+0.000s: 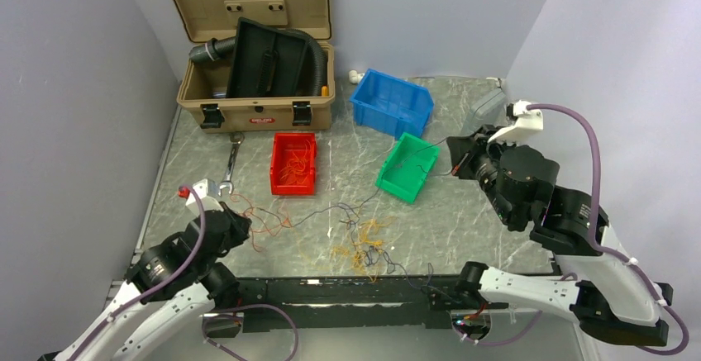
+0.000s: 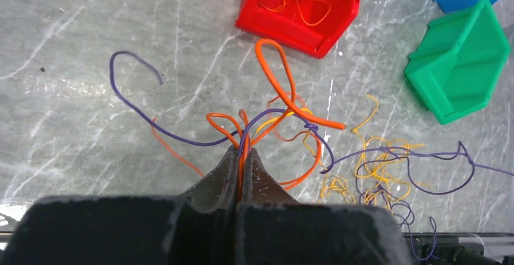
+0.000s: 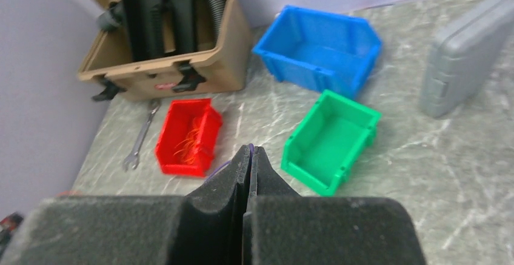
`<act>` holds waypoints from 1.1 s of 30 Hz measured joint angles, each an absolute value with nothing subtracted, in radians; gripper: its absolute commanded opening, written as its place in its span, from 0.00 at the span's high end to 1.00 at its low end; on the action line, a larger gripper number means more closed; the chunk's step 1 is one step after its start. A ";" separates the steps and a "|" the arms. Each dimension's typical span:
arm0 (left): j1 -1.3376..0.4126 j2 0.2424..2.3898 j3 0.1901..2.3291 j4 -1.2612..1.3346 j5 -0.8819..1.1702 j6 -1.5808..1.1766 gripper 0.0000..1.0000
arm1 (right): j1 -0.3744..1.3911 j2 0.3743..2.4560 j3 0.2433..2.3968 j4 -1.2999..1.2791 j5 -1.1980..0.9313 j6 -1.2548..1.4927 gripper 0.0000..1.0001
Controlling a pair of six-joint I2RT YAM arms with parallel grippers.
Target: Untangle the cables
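The cables are thin orange, yellow and purple wires. A loose tangle lies near the table's front edge and also shows in the left wrist view. My left gripper is shut on orange wires and a purple wire, which fan out from its tips. A thin purple wire runs across the table toward my right gripper. That gripper is raised beside the green bin and is shut on the purple wire, which peeks out at its tips.
A red bin holding orange wires, a green bin and a blue bin stand mid-table. An open tan case with a black hose is at the back. A wrench lies left of the red bin. A grey case lies at the far right.
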State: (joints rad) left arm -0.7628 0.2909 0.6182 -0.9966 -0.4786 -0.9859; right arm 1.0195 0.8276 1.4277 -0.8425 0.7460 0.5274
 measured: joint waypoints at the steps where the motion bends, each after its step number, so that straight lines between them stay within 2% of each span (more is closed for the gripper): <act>1: -0.763 0.290 0.628 -1.002 -0.490 -0.988 1.00 | 1.020 0.829 1.438 -0.859 0.777 0.535 1.00; 6: -0.763 0.339 0.691 -1.124 -0.577 -1.082 1.00 | 1.020 0.845 1.483 -0.921 0.913 0.567 1.00; 11: -0.763 0.371 0.769 -1.375 -0.709 -1.386 1.00 | 1.020 0.835 1.542 -1.059 1.110 0.734 1.00; 14: -0.763 0.338 0.770 -1.452 -0.761 -1.477 1.00 | 1.020 0.789 1.536 -1.114 1.209 0.809 1.00; 16: -0.763 0.309 0.770 -1.444 -0.784 -1.460 1.00 | 1.020 0.731 1.500 -1.082 1.245 0.778 1.00; 18: -0.763 0.295 0.767 -1.404 -0.790 -1.405 0.95 | 1.019 0.677 1.457 -1.019 1.246 0.714 1.00; 22: -0.763 0.310 0.748 -1.219 -0.738 -1.152 0.88 | 1.018 0.642 1.388 -0.867 1.115 0.567 1.00; 24: -0.763 0.337 0.743 -1.113 -0.671 -1.014 0.78 | 1.018 0.662 1.370 -0.831 1.029 0.524 1.00; 25: -0.763 0.358 0.743 -1.063 -0.631 -0.947 0.62 | 1.018 0.686 1.368 -0.823 0.979 0.506 1.00; 26: -0.763 0.389 0.743 -1.005 -0.579 -0.872 0.32 | 1.017 0.722 1.369 -0.814 0.925 0.489 1.00; 29: -0.763 0.476 0.743 -0.900 -0.458 -0.732 0.03 | 1.017 0.838 1.370 -0.807 0.817 0.472 1.00; 33: -0.763 0.540 0.726 -0.769 -0.281 -0.598 0.01 | 1.018 0.941 1.365 -0.794 0.699 0.453 1.00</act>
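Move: The left gripper, 15 cm above its arm's foot, is shut on the orange cable. The purple-orange tangle hangs about 5 cm to its right, 2 cm ahead and 4 cm lower, with the red bin roughly 17 cm ahead and 9 cm right. The right gripper, high up, holds the purple cable: the tangle lies some 35 cm left, 3 cm back and 30 cm below, the yellow cables 15 cm left and 9 cm back, the green bin 11 cm ahead and 3 cm left, both nearly 40 cm below. Both hands swing outward and back as the cables are pulled apart: the left goes some 8 cm left, yawing counter-clockwise, then returns about 14 cm right, rising and reaching forward slightly while yawing clockwise, and opens wide late on, letting go of the orange cable. The right keeps its pinch on the purple cable throughout, sweeping about 13 cm right with a clockwise yaw, then some 17 cm back left past its start, turning back and sinking about 6 cm near the end. ##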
